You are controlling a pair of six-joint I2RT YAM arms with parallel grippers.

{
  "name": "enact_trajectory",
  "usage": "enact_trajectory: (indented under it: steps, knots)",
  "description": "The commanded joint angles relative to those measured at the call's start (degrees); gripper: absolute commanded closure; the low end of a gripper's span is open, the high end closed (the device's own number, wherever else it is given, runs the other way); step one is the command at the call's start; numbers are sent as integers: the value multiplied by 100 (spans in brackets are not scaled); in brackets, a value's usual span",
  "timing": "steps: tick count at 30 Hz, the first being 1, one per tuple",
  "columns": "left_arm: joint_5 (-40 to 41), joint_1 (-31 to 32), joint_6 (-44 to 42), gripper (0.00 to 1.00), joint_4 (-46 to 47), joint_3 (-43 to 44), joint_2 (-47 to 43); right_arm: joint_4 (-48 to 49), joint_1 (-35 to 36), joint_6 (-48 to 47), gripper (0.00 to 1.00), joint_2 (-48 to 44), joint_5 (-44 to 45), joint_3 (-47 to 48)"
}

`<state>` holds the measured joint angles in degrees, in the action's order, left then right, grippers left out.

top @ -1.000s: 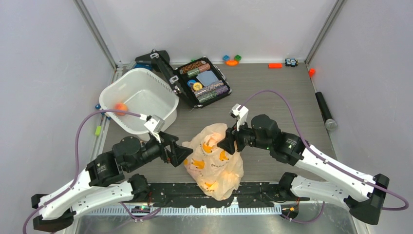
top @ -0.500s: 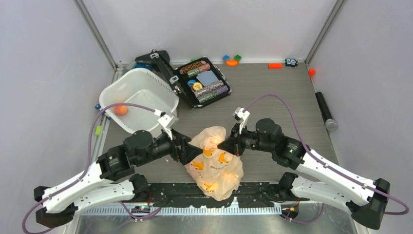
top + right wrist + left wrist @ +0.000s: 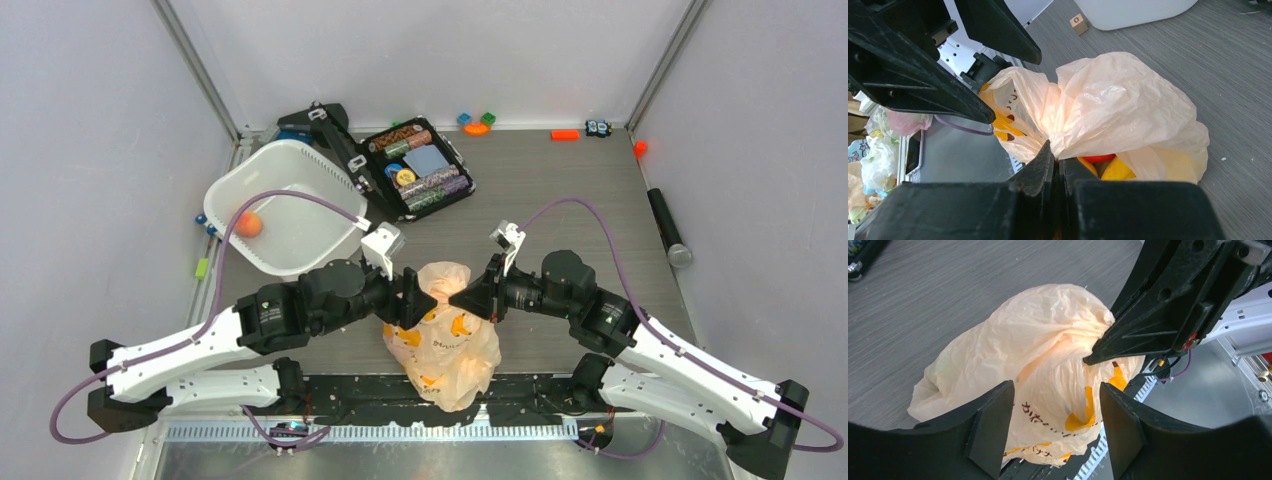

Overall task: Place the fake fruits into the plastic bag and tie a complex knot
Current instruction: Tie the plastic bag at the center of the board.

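Note:
The plastic bag (image 3: pixel 446 335) lies bulging at the table's near edge, pale peach with orange print. My right gripper (image 3: pixel 470 298) is shut on a gathered fold of the plastic bag (image 3: pixel 1113 100) at its top. Below that pinch, a red fruit (image 3: pixel 1098 158) and a yellow fruit (image 3: pixel 1118 171) show inside. My left gripper (image 3: pixel 416 300) is open at the bag's left side. In the left wrist view the plastic bag (image 3: pixel 1038 355) lies beyond its spread fingers (image 3: pixel 993 425), not pinched. A small orange fruit (image 3: pixel 248 224) sits in the white tub (image 3: pixel 300 200).
An open black case of poker chips (image 3: pixel 420 168) lies behind the bag. Small toy blocks (image 3: pixel 477 124) and an orange piece (image 3: pixel 565 134) line the back wall. A black cylinder (image 3: pixel 667 228) lies at the right edge. A wooden cube (image 3: pixel 1078 23) sits near the tub.
My left arm has swung right up to the bag, its jaws narrowing. My right gripper has shut on the bag's top and shifted slightly toward the near edge.

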<state>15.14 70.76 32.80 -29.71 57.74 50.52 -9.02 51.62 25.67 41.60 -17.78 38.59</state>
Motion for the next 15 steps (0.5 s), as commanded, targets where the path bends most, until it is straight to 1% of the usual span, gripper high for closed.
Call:
enact_trajectory:
  steps: [1,5,8,12,13,15]
  knots:
    - [162,49,192,38,526,-399,-457,476,-20,154,95,-152,-42,-29]
    - [160,49,341,46,1185,-1068,-996,641,-20,278,95,-270,-114,-128]
    - [81,44,393,54,1333,-1280,-1184,751,-20,389,95,-311,-222,-180]
    - [-100,44,388,56,1538,-1427,-1218,1017,-20,502,95,-279,-480,-251]
    - [-114,44,387,58,1556,-1435,-1197,1089,-20,518,95,-268,-528,-270]
    - [-110,43,346,72,1510,-1396,-1171,1147,-20,522,95,-263,-678,-298]
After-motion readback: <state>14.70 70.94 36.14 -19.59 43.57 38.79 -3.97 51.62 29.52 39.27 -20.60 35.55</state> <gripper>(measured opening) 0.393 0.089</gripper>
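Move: The bag's gathered neck sits in the right fingertips, about 4 cm to the right of the part-open left fingertips and 2 cm below them. The fruit-filled bag body hangs from the neck, some 5 cm back, 4 cm to the right and 12 cm below the left hand. The white basin is roughly 29 cm left, 18 cm forward and 20 cm below that same hand. Left hand sinks and backs left about 2 cm, closing partway over the bag; right keeps its pinch, easing back. ##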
